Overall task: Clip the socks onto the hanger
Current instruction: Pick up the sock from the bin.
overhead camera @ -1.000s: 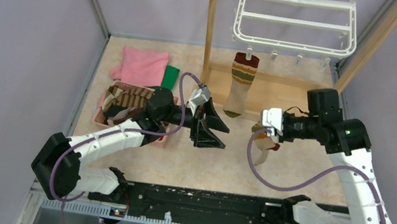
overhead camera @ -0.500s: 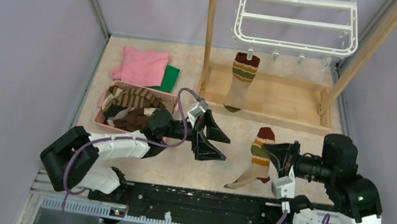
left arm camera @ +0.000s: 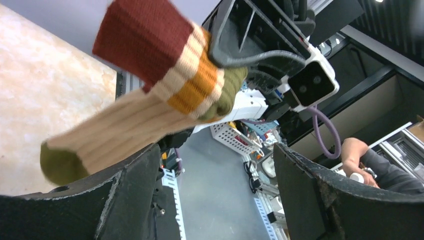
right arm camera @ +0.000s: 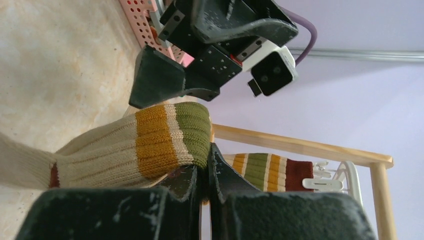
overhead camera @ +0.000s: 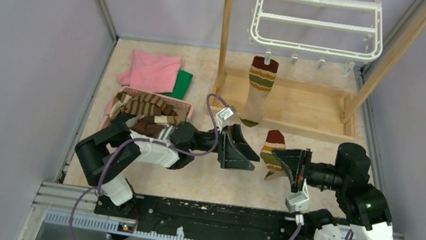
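One red, green and tan banded sock (overhead camera: 260, 87) hangs from a clip on the white hanger (overhead camera: 317, 22); it also shows in the right wrist view (right arm camera: 280, 171). My right gripper (overhead camera: 284, 160) is shut on the green band of a second banded sock (overhead camera: 272, 149) (right arm camera: 145, 145), which hangs above the table. My left gripper (overhead camera: 248, 153) is open, its fingers (left arm camera: 125, 192) wide apart, just left of that sock (left arm camera: 150, 95) and not touching it. More striped socks (overhead camera: 142, 106) lie in the pink basket.
The pink basket (overhead camera: 185, 108) stands at the left, with a pink cloth (overhead camera: 153, 69) and a green cloth (overhead camera: 183, 83) behind it. A wooden post frame (overhead camera: 288, 109) stands under the hanger. Purple walls close in both sides.
The right arm turned its gripper with the sock, staying at about the same height near the left gripper. The left gripper opened wider and reached right towards the sock.
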Robot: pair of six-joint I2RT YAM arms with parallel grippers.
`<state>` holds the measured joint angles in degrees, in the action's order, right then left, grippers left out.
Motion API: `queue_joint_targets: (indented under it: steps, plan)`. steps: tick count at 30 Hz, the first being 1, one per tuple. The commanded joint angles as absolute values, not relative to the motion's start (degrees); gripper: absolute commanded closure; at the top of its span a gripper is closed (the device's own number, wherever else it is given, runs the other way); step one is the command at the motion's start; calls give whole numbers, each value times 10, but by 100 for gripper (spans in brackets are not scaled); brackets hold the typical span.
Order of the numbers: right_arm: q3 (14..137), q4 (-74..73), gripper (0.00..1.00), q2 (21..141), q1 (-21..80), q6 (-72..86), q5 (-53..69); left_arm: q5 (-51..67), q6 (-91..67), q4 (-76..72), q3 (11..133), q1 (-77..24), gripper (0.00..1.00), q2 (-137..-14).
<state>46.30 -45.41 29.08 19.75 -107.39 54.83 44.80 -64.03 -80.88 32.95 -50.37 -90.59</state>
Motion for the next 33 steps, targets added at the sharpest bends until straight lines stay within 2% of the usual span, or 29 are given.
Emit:
queue_joint_targets:
  steps: [1, 7, 14, 18, 22, 24, 25, 26, 29, 33]
  plan:
    - [451, -448, 100, 292, 204, -1131, 580, 419, -660, -858, 374, -509, 12, -917]
    - [441, -494, 100, 294, 210, -1214, 576, 406, -658, -815, 406, -503, 13, -924]
    - [431, -495, 100, 297, 218, -1229, 573, 406, -630, -714, 434, -502, 25, -923]
    - [427, -495, 100, 299, 224, -1236, 572, 408, -612, -666, 449, -503, 39, -921]
    - [423, -496, 100, 301, 232, -1236, 571, 409, -589, -639, 458, -503, 62, -921]
    - [422, -496, 100, 301, 237, -1234, 568, 412, -572, -635, 459, -503, 79, -920]
    - [422, -496, 100, 301, 239, -1232, 568, 415, -561, -635, 460, -503, 93, -920]
    - [423, -496, 100, 301, 239, -1227, 569, 418, -548, -635, 458, -502, 100, -918]
    - [428, -485, 99, 298, 240, -1172, 580, 429, -465, -638, 440, -501, 100, -903]
    - [455, -476, 49, 299, 241, -1024, 576, 449, -279, -603, 389, -496, 100, -838]
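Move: The right hand already holds the sock by its striped part. The sock's cuff sits about 7 cm ahead of the left fingers, 5 cm to their right and 2 cm higher. From the left hand, the clipped sock hangs some 21 cm ahead, 2 cm left and 8 cm higher; the wooden tray is about 24 cm ahead, 12 cm right and 22 cm below. From the right hand, the left gripper is roughly 4 cm back, 6 cm left and 3 cm lower. The left fingers shut on the sock just below the cuff's rim, after the open hand travels about 4 cm forward and 3 cm right, rising some 3 cm on the way and sinking back. The right hand lowers the sock about 3 cm, easing slightly back, then begins opening its fingers at the very end. ##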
